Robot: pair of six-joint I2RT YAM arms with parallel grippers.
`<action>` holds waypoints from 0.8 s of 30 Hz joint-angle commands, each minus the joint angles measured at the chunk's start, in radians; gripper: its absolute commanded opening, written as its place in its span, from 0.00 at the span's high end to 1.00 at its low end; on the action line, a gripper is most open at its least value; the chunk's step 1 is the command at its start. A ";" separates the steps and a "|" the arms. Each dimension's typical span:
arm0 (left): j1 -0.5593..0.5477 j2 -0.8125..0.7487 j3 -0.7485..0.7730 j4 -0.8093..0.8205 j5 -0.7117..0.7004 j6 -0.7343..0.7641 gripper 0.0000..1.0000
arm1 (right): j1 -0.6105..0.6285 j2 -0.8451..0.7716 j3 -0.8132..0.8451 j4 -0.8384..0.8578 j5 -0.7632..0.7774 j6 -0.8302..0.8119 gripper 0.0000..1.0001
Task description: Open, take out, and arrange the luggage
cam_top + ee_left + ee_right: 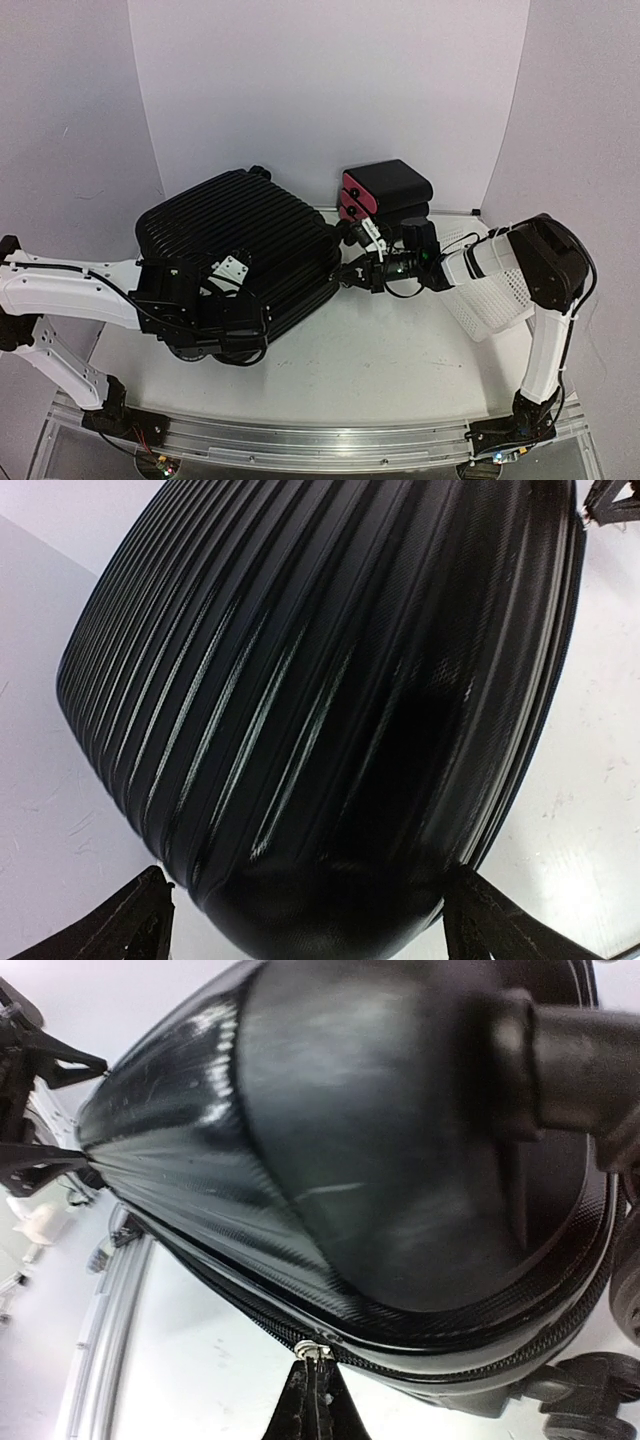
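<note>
The luggage, a large black ribbed hard-shell case, lies flat on the white table at centre left. My left gripper is open wide and straddles the case's near rounded corner. Its right finger touches the shell, and a sliver of table shows beside its left finger. At the case's right edge, my right gripper is shut on the small metal zipper pull. The zipper seam looks closed along the length I can see.
Two stacked black boxes with pink fronts stand behind the right gripper. A white mesh basket lies right of it, by the right arm. The case's wheels show at the lower right of the right wrist view. White walls close in the back and sides.
</note>
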 commanded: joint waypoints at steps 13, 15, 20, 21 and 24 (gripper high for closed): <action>0.098 -0.187 0.216 0.125 0.272 0.365 0.01 | 0.031 0.011 0.061 0.118 0.034 0.105 1.00; 0.156 -0.218 0.244 0.289 0.419 0.467 0.00 | 0.078 -0.003 0.030 0.120 0.097 0.082 1.00; 0.355 -0.141 0.347 0.540 0.641 0.596 0.02 | 0.200 -0.022 -0.007 0.128 0.249 0.066 1.00; 0.398 -0.086 0.398 0.546 0.703 0.615 0.03 | 0.223 -0.024 -0.009 0.129 0.269 0.063 1.00; 0.485 0.120 0.582 0.546 0.867 0.648 0.08 | 0.288 -0.027 -0.006 0.135 0.335 0.066 1.00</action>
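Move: The left hand's open fingers straddle the suitcase's near corner, which lies about 3 cm ahead, 2 cm left and 4 cm below; the suitcase's middle is some 16 cm ahead, 3 cm left and 8 cm below. The zip pull is 14 cm ahead of it and 17 cm right, already in the right hand's shut fingertips. From the right hand, a wheel lies roughly 7 cm ahead and 1 cm right, and the suitcase's middle 3 cm ahead and 20 cm left. Still pinching the zip pull, the right hand edges a little forward towards the wheel, then reverses, drawing left and back along the seam, about 6 cm left overall. The left hand, at the near corner, first shifts some 3 cm left, then comes free and climbs about 15 cm, swinging right and forward over the suitcase, rolling its left side down some 35 degrees with its fingers kept wide open. ##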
